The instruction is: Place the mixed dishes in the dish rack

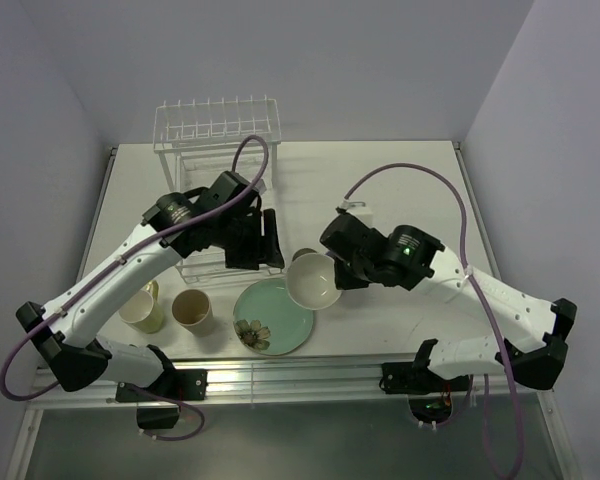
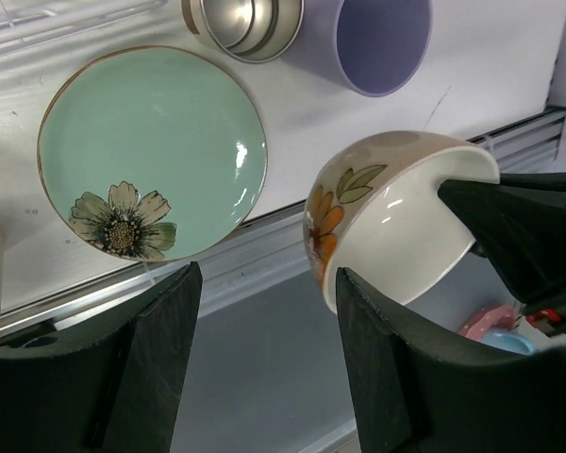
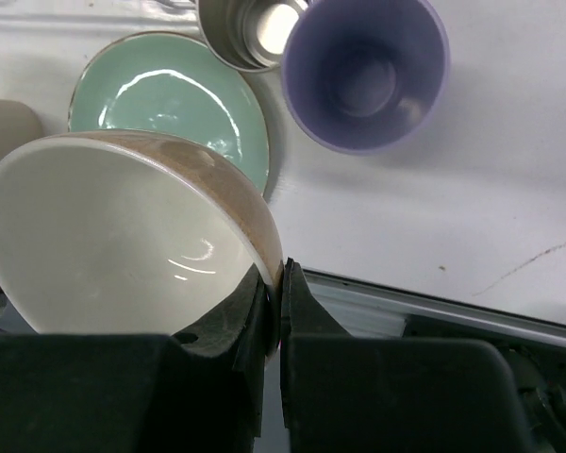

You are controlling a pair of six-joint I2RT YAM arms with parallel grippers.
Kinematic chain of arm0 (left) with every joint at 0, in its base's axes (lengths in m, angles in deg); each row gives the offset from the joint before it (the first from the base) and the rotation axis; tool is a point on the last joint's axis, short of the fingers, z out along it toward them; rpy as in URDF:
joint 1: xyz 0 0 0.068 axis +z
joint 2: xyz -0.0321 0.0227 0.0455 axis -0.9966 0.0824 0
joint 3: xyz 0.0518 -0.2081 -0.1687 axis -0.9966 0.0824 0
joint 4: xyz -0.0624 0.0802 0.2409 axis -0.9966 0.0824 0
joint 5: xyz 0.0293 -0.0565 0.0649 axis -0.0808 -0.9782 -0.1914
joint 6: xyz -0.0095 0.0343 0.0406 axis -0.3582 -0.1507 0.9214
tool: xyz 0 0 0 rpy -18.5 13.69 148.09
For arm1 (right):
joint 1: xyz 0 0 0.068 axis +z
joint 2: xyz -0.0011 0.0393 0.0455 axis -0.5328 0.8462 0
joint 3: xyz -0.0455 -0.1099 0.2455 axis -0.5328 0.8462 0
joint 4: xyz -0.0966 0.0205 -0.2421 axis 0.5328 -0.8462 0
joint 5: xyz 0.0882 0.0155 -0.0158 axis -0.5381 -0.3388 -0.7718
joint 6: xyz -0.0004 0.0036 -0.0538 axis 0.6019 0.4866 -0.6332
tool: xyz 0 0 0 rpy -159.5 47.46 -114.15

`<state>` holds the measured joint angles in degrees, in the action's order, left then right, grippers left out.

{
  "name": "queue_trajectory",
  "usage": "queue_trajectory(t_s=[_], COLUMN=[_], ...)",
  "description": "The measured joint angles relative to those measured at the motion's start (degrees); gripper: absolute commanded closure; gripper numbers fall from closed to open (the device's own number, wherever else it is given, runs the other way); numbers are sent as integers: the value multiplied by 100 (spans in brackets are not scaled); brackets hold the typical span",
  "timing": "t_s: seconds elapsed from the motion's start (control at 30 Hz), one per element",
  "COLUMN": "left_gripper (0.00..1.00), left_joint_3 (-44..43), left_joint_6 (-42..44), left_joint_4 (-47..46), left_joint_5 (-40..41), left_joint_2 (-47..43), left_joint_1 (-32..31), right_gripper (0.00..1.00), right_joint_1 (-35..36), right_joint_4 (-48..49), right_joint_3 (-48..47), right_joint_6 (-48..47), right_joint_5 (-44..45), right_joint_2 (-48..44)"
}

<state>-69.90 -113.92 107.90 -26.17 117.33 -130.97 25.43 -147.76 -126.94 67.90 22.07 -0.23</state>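
Note:
My right gripper (image 3: 281,274) is shut on the rim of the cream bowl (image 3: 123,245), holding it tilted above the table's front. In the top view the bowl (image 1: 313,280) hangs just beside the mint-green plate (image 1: 273,315). The left gripper (image 2: 267,278) is open and empty, close to the bowl's (image 2: 396,217) flowered side. The metal cup (image 2: 243,24) and lavender cup (image 2: 382,42) stand behind the plate (image 2: 151,151). A tan cup (image 1: 193,310) and a yellow-green mug (image 1: 143,308) stand at the front left. The white wire dish rack (image 1: 215,125) sits at the back left, partly under my left arm.
A metal rail (image 1: 280,380) runs along the table's near edge. Grey walls close in the back and both sides. Purple cables loop over both arms.

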Motion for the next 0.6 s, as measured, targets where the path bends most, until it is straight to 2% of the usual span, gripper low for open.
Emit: queue_trajectory(t_s=[0.3, 0.6], left_gripper=[37, 39], left_joint_3=[4, 214], left_joint_6=[24, 7], left_joint_4=[39, 31], left_joint_5=[122, 138], left_joint_2=[-37, -234], left_joint_1=[-177, -291], right_gripper=[100, 100], right_joint_1=[116, 214], right_joint_4=[-63, -103], right_joint_3=[-542, -1491], right_joint_6=[-387, -682], right_joint_5=[-57, -142], right_joint_2=[605, 1246])
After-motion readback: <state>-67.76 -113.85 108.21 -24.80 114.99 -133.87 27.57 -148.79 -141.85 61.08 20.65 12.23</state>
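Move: The white bowl hangs about 9 cm to the right of the open left gripper, some 3 cm nearer the base and 5 cm lower. The right hand holds it by its right rim, with the left gripper about 15 cm to its left, 3 cm farther out and 5 cm higher. From the right hand, the green plate lies 15 cm left, 6 back and 20 down; the steel cup 8 left, 5 ahead and the purple cup straight left-right level, 4 ahead, both 17 down. The bowl, its right rim still pinched in the shut right fingers, is carried about 5 cm left towards the left gripper, rising some 3 cm and edging forward, while the right hand turns about 10 degrees counter-clockwise. The left hand stays open and eases back barely 2 cm, letting the bowl's far rim come in beneath its fingertips; no touch there can be made out. ##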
